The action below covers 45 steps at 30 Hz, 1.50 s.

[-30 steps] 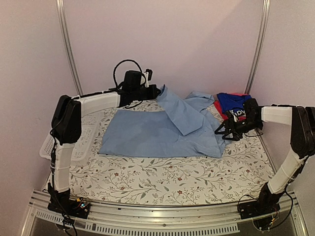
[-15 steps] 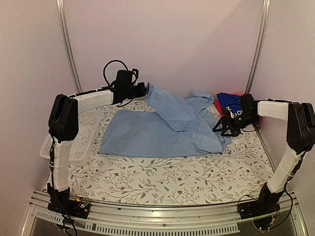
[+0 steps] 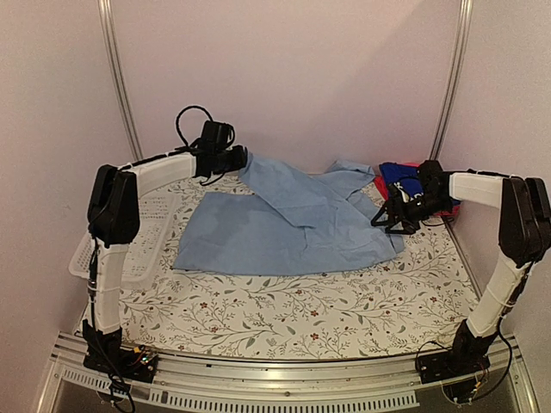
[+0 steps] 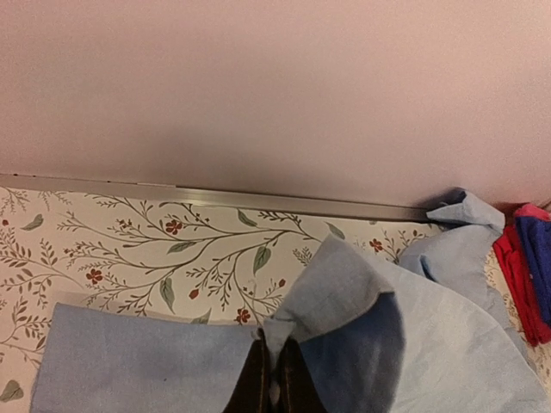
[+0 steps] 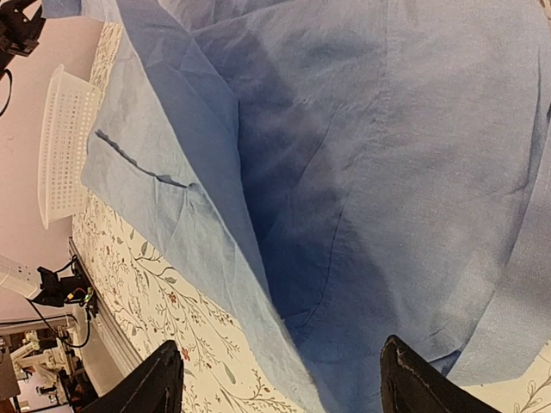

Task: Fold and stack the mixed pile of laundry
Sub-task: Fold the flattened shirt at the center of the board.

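The light-blue collared shirt [image 3: 275,232] lies spread across the middle of the floral table cover [image 3: 301,314]. My left gripper [image 3: 242,160] is at the back, shut on a pinch of that shirt's edge [image 4: 284,340], and a flap is lifted and stretched from it. My right gripper [image 3: 390,220] hovers open over the shirt's right edge, its fingers [image 5: 155,383] wide apart above the cloth [image 5: 362,172] and holding nothing. The royal-blue shirt with white print [image 3: 401,177] and the red-pink garment [image 3: 380,186] lie folded in a stack at the back right, partly hidden by the right arm.
A white perforated basket [image 3: 142,237] sits at the table's left edge, also visible as the basket [image 5: 62,146] in the right wrist view. The back wall and a metal rail [image 4: 215,196] run close behind the left gripper. Upright rails stand at both back corners.
My left gripper has moved left along the back, dragging the shirt's flap with it. My right gripper has shifted slightly back and left, staying open.
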Available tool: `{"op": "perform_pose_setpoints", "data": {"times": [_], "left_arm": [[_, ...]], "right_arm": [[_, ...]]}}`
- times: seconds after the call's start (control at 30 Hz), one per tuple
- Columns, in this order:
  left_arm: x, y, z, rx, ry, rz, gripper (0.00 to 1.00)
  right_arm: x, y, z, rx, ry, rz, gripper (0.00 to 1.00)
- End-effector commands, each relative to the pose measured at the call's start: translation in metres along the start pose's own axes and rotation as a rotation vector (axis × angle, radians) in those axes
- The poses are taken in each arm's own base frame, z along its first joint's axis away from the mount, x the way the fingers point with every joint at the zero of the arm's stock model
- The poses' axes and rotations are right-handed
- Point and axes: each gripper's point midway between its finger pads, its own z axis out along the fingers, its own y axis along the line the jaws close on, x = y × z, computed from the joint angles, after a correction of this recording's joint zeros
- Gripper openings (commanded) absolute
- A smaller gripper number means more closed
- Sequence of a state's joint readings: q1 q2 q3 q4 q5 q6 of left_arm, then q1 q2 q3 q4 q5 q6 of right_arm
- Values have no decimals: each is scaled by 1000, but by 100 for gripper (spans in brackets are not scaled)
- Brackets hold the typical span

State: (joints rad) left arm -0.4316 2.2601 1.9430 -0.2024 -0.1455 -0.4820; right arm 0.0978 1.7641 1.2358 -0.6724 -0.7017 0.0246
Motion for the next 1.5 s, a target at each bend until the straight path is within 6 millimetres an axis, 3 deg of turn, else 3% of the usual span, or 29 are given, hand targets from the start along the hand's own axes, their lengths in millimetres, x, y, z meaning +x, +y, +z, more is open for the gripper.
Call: {"op": "perform_pose_setpoints", "data": {"times": [0.0, 0.13, 0.23, 0.4, 0.53, 0.7, 0.87, 1.0, 1.2, 1.47], "left_arm": [[3, 9, 9, 0, 9, 17, 0], [2, -5, 15, 111, 9, 66, 0], [3, -36, 8, 277, 1, 142, 0], [6, -76, -22, 438, -99, 383, 0], [33, -94, -60, 553, -169, 655, 0], [80, -76, -84, 590, -107, 914, 0], [104, -57, -100, 578, -45, 1032, 0], [114, -28, -108, 491, -22, 1128, 0], [109, 4, -124, 474, -3, 1199, 0], [143, 43, -122, 424, 133, 1327, 0]], "right_arm": [[10, 0, 11, -30, 36, 4, 77], [29, -19, 23, 53, 105, 43, 72], [43, -43, 28, 161, 162, 76, 62], [52, -60, 35, 219, 211, 120, 25], [65, -79, 46, 265, 276, 168, 3], [73, -90, 47, 315, 300, 199, 0], [79, -94, 49, 321, 318, 216, 0], [83, -96, 47, 344, 322, 219, 0], [84, -96, 46, 352, 317, 233, 0], [78, -91, 43, 338, 300, 233, 0]]}}
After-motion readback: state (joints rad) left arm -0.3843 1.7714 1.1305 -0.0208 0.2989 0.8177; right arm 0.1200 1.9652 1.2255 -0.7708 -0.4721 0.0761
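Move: My left hand already holds a gathered edge of the shirt. The flat left part of the shirt, where this edge goes, lies about 15 cm back, 1 cm left and 17 cm below; the basket is some 18 cm back, 30 cm left and 14 cm below. My open right hand has the cloth fold by the shirt's right end 3 cm back, 3 cm right and 10 cm below; the folded stack is about 22 cm ahead, 14 cm right and 6 cm lower. I sink my right hand about 10 cm, easing slightly back and right, shut its fingers on the fold by the shirt's right end and hold there. Keeping its pinch, my left hand draws its edge back some 16 cm over the flat left part, bowing right then left again and sinking 5 cm, while the wrist swings clockwise and rolls its left side up. ##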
